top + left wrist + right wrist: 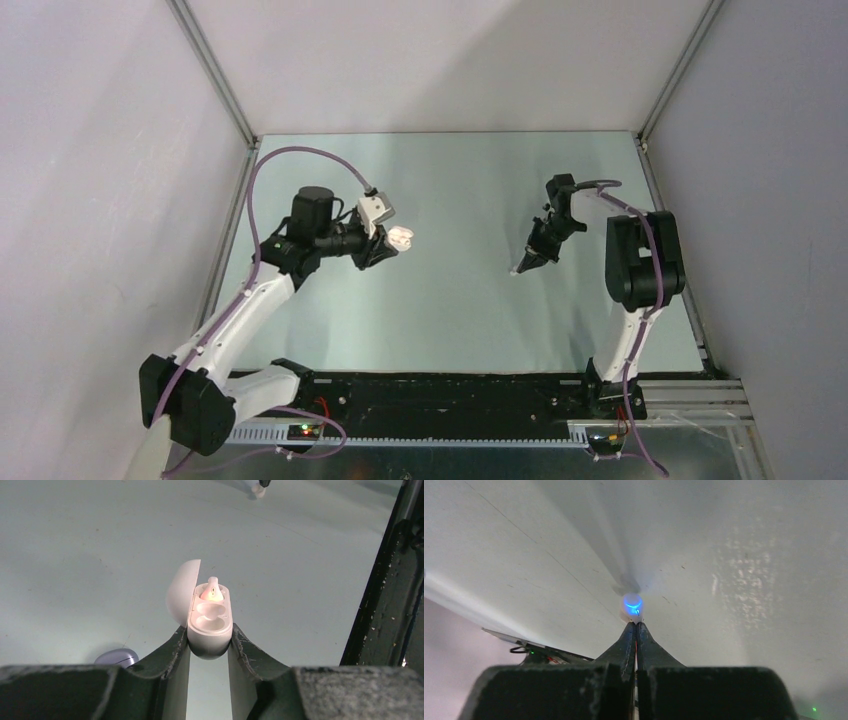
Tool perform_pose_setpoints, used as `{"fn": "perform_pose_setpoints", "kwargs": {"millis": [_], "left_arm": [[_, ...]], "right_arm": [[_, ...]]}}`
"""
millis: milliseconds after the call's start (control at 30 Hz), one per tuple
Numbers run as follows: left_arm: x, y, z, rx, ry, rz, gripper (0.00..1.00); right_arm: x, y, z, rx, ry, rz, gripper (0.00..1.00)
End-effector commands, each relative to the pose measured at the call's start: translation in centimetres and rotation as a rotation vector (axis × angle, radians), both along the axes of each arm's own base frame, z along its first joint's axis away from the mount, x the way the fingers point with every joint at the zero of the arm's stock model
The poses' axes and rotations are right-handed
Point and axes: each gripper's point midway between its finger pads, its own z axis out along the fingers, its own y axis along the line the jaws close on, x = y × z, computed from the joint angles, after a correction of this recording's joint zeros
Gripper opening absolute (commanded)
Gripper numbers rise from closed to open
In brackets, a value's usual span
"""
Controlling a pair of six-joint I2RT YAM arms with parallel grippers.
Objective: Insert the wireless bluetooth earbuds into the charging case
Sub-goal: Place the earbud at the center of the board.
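The charging case (pixel 210 625) is white and oval, with its lid (pixel 181 592) swung open to the left. My left gripper (pixel 209 640) is shut on its lower end and holds it above the table. One earbud (pixel 212 591) sits in the far slot, glowing reddish; the near slot is empty. In the top view the case (pixel 402 238) shows at the left gripper (pixel 392 243), left of centre. My right gripper (pixel 636 626) is shut on a second white earbud (pixel 632 606) with a blue light, pinched at the fingertips low over the table (pixel 749 555). In the top view this earbud (pixel 515 272) is right of centre.
A lilac-grey rounded object (pixel 116 657) lies on the table beside my left finger, partly hidden by it. White walls and aluminium frame posts (pixel 215 75) enclose the table on three sides. A black rail (pixel 440 395) runs along the near edge between the arm bases.
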Motion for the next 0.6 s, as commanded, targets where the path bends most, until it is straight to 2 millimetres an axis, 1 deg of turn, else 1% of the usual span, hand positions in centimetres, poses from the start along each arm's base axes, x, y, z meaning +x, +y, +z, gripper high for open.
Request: {"fn": "perform_pose_setpoints", "kwargs": {"millis": [0, 33, 67, 100, 133, 167, 200, 233, 267, 333, 367, 400, 433, 467, 500, 533, 567], "left_arm": [[0.1, -0.6, 1.9, -0.006, -0.060, -0.032, 0.00], [0.2, -0.6, 1.9, -0.008, -0.060, -0.033, 0.00], [0.3, -0.7, 2.0, -0.011, -0.061, -0.035, 0.00], [0.4, -0.7, 2.1, -0.014, -0.064, -0.035, 0.00], [0.4, -0.7, 2.1, -0.015, -0.064, -0.035, 0.00], [0.5, -0.7, 2.3, -0.017, -0.068, -0.037, 0.00], [0.6, -0.7, 2.3, -0.016, -0.072, -0.038, 0.00], [0.7, -0.7, 2.4, -0.017, -0.076, -0.039, 0.00], [0.8, -0.6, 2.3, -0.018, -0.078, -0.039, 0.00], [1.1, -0.6, 2.4, -0.024, -0.082, -0.034, 0.00], [1.3, -0.7, 2.6, -0.032, -0.087, -0.030, 0.00], [1.4, -0.6, 2.6, -0.035, -0.088, -0.026, 0.00], [1.7, -0.6, 2.9, -0.043, -0.095, -0.017, 0.00], [1.8, -0.5, 3.1, -0.048, -0.102, -0.009, 0.00], [2.1, -0.5, 3.3, -0.052, -0.113, -0.005, 0.00], [2.1, -0.4, 3.5, -0.054, -0.120, -0.001, 0.00], [2.3, -0.3, 3.6, -0.055, -0.128, 0.004, 0.00]], "right_arm": [[0.6, 2.2, 0.3, 0.064, 0.006, -0.035, 0.04], [0.5, 2.2, 0.1, 0.064, 0.010, -0.033, 0.06], [0.3, 2.3, 0.0, 0.062, 0.018, -0.028, 0.13], [0.2, 2.2, 0.0, 0.059, 0.022, -0.027, 0.16], [0.0, 1.9, 0.0, 0.045, 0.029, -0.033, 0.25], [-0.1, 1.6, 0.2, 0.040, 0.030, -0.034, 0.30], [-0.2, 1.2, 0.6, 0.038, 0.030, -0.038, 0.38], [-0.3, 1.0, 0.9, 0.042, 0.027, -0.033, 0.44], [-0.3, 0.7, 1.6, 0.050, 0.017, -0.038, 0.45], [0.0, 0.6, 3.3, 0.109, -0.039, -0.003, 0.49], [0.3, 1.1, 4.7, 0.178, -0.095, 0.068, 0.51], [0.4, 1.0, 5.8, 0.208, -0.169, 0.155, 0.52], [1.1, 1.8, 7.7, 0.274, -0.235, 0.212, 0.52], [0.9, 1.8, 8.7, 0.297, -0.314, 0.336, 0.52], [1.4, 2.5, 10.4, 0.333, -0.393, 0.417, 0.52], [0.6, 2.9, 10.9, 0.330, -0.472, 0.599, 0.52], [0.9, 3.2, 11.7, 0.313, -0.538, 0.696, 0.51]]}}
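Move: The earbud is pinched in the right fingertips, its middle about 1 cm below the hand point and practically at the board. From there the white charging case in the left hand is some 24 cm left, 3 cm back and 17 cm higher; the purple case lies roughly 29 cm left and 6 cm farther out on the board. From the left hand the earbud is about 25 cm right, 4 cm ahead and 17 cm down. The earbud is let go at the board: the right fingers open from shut to about half while staying low and easing 1.5 cm to the left. The hand then drifts about 1 cm back right and rises some 5 cm away from the earbud, the wrist starting to turn counter-clockwise and its left side lifting, some 20 degrees in all, fingers staying apart. ##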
